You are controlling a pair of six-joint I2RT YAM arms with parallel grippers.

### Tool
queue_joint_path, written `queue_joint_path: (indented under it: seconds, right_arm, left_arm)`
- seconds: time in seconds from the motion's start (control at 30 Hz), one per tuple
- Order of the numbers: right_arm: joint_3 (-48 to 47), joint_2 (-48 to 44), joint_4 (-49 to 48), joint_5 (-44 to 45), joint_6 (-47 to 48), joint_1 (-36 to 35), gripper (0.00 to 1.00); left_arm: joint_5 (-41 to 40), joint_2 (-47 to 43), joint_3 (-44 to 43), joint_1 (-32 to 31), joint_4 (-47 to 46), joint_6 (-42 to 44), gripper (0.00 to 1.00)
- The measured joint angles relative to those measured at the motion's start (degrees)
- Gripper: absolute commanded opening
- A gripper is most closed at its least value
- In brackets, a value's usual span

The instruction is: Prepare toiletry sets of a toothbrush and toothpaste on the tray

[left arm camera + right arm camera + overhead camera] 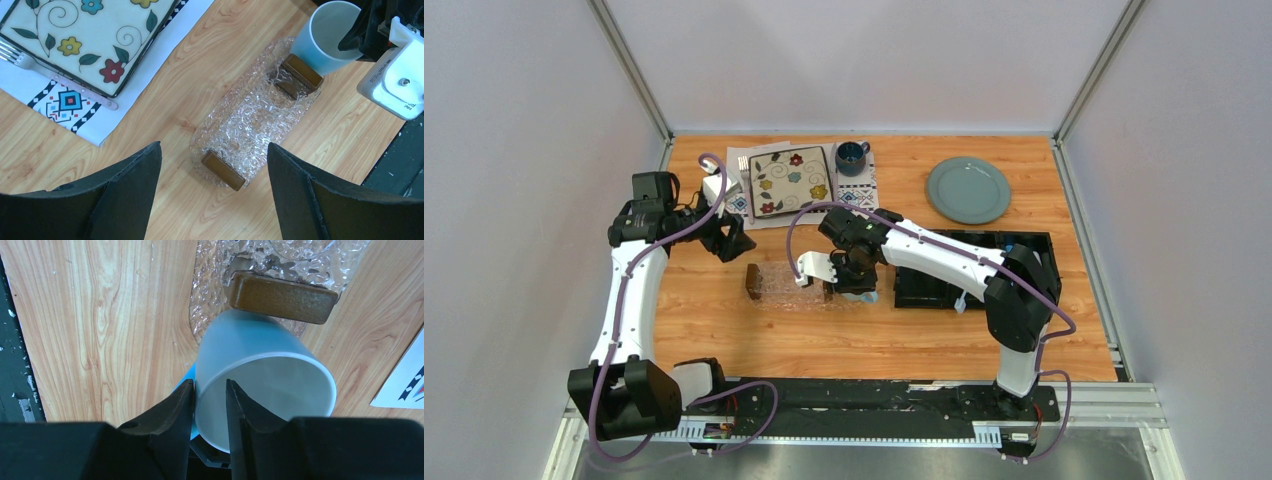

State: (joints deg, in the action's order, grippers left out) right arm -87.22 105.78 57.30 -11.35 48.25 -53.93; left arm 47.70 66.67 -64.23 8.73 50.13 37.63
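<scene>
The clear textured tray (789,282) with brown wooden end pieces (223,171) lies empty mid-table. A white mug with a blue handle (265,385) stands upright on the wood against the tray's right end piece (282,296). My right gripper (209,382) straddles the mug's wall, one finger outside and one inside. The jaws stand slightly apart, with a gap between the inner finger and the wall. My left gripper (214,145) hovers wide open above the tray's left end, holding nothing. No toothbrush or toothpaste shows in any view.
A floral square plate (790,180) lies on a patterned placemat with a fork (20,56) beside it. A dark blue mug (852,155) and a grey-green round plate (968,190) stand at the back. A black compartment organizer (944,285) sits right of the mug.
</scene>
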Motion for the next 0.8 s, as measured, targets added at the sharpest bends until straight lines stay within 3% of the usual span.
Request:
queue_joint_path:
  seconds: [0.47, 0.8]
  right_arm:
    - [-0.79, -0.02, -0.02, 1.03, -1.07, 0.00, 0.52]
    - [-3.61, -5.42, 0.72, 1.01, -5.07, 0.00, 0.56]
  left_arm:
    - [0.04, 0.00, 0.00, 0.00, 0.74, 0.28, 0.85]
    - [0.57, -0.02, 0.00, 0.00, 1.16, 0.26, 0.85]
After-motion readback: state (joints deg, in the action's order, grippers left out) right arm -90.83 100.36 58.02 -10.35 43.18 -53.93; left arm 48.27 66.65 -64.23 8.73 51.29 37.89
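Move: The right hand straddles the back wall of the light-blue cup just below the rim. The cup's middle lies about 3 cm ahead, 1 cm left and 3 cm lower. The wooden end is some 3 cm ahead and 6 cm left; the clear holder's middle is 3 cm ahead and 13 cm left, both about 6 cm lower. The black organizer sits 3 cm ahead, 23 cm right, 7 cm lower. From the left hand the cup is roughly 5 cm back, 22 cm right, 15 cm below. Coming free of the cup's rim near the handle, the right fingers go on spreading, from about a third to a little over half open. The hand barely creeps forward at first, then lifts quickly straight up about 5 cm away from the cup, tilting slightly with its left side rising. ##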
